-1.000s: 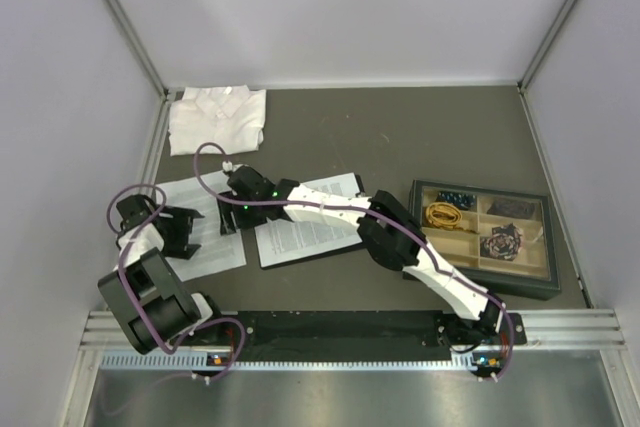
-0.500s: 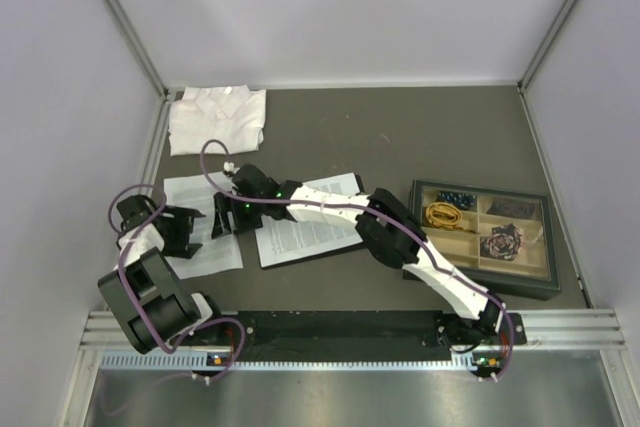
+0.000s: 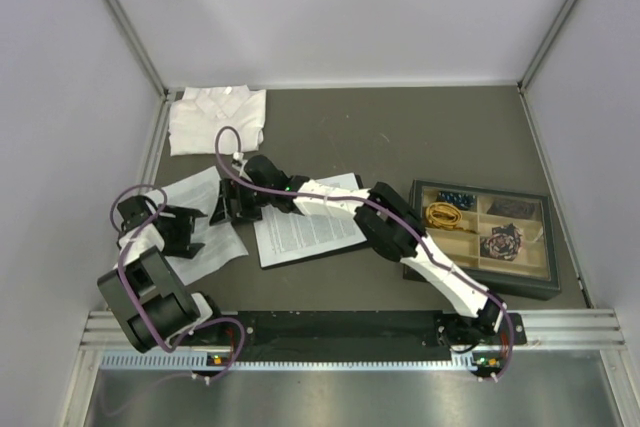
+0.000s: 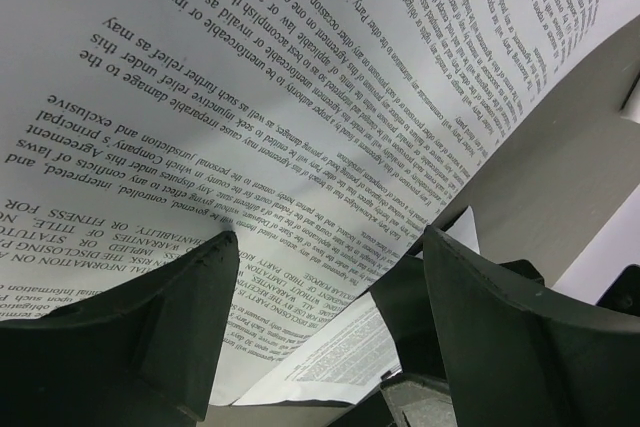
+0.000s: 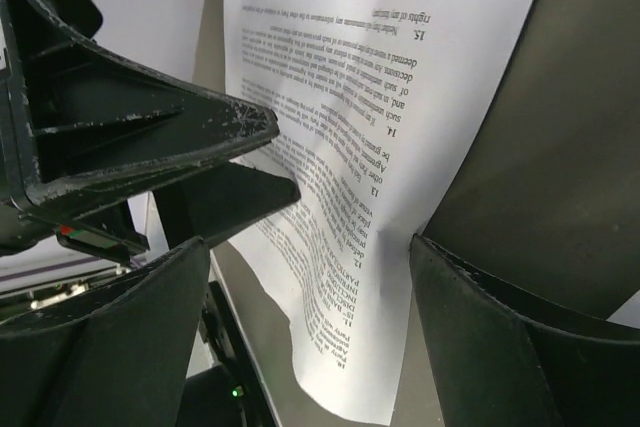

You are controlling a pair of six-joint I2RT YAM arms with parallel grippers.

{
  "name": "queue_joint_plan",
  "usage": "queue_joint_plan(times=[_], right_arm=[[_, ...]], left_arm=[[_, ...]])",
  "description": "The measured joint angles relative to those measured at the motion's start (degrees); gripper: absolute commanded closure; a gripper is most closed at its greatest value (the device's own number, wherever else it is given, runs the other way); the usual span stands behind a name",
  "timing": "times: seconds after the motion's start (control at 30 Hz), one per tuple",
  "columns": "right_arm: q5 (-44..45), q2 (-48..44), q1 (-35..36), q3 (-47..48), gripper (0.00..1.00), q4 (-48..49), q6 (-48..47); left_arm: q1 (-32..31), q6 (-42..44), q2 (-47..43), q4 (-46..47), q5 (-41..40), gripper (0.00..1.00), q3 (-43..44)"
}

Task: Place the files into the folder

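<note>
One of the files, a printed sheet (image 3: 208,247), lies at the left and bows upward between both grippers. My left gripper (image 3: 183,230) stands open over it. In the left wrist view the sheet (image 4: 300,97) arches above the open left gripper (image 4: 325,247), and a second printed sheet (image 4: 365,342) shows beneath. My right gripper (image 3: 229,203) reaches across to the sheet's right edge. In the right wrist view that sheet (image 5: 380,147) hangs curved between the wide-open right gripper (image 5: 310,247). Another sheet (image 3: 310,227) rests on the black folder (image 3: 300,261), of which only the edge shows.
A folded white shirt (image 3: 217,117) lies at the back left corner. A dark-framed compartment tray (image 3: 545,282) with small items stands at the right. The right arm (image 3: 400,237) stretches over the folder. Enclosure walls stand close on the left.
My right gripper has moved a little farther back-left and opened wider. The left sheet has buckled and its right edge has lifted. The left gripper has stayed put.
</note>
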Motion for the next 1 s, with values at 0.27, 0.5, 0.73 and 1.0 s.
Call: queue_joint_plan(times=[0.27,0.5,0.73,1.0], right_arm=[[-0.3,1.2,0.0,0.8,0.21,3.0,1.5],[-3.3,-0.1,0.1,-7.1,0.27,14.1,5.4],[-3.8,-4.2,-0.3,-15.4,0.39,17.4,5.9],[-2.3,-4.2,-0.7,-14.0,1.00,9.4,0.3]], left_arm=[[0.0,-1.4,1.2,1.5,3.1,0.20,-0.5],[0.0,-3.0,2.3,3.7,7.6,0.20,-1.8],[0.0,-3.3,2.2,3.9,8.6,0.20,-2.1],[-0.2,-0.7,-1.1,-1.7,4.9,0.17,-1.1]])
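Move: My right hand hangs over the right-hand side of the loose files. Their raised right edge passes between my open fingers, some 2 cm to the right and 2 cm below, and the sheets' middle lies about 8 cm to the left and 5 cm down. The black folder's middle is roughly 21 cm to the right, level. For my left hand, the files' middle is right beneath, about 3 cm down; the folder is some 28 cm to its right and 2 cm farther out. With its fingertips still on the sheets, my left hand rolls slightly and drags them about 2 cm to the right, then eases back towards me. My right hand edges 1 cm left with open fingers, turns back to the right for about 3.5 cm, coming nearer to me and then dipping some 2.5 cm, while the fingers close to pinch the files' right edge. ##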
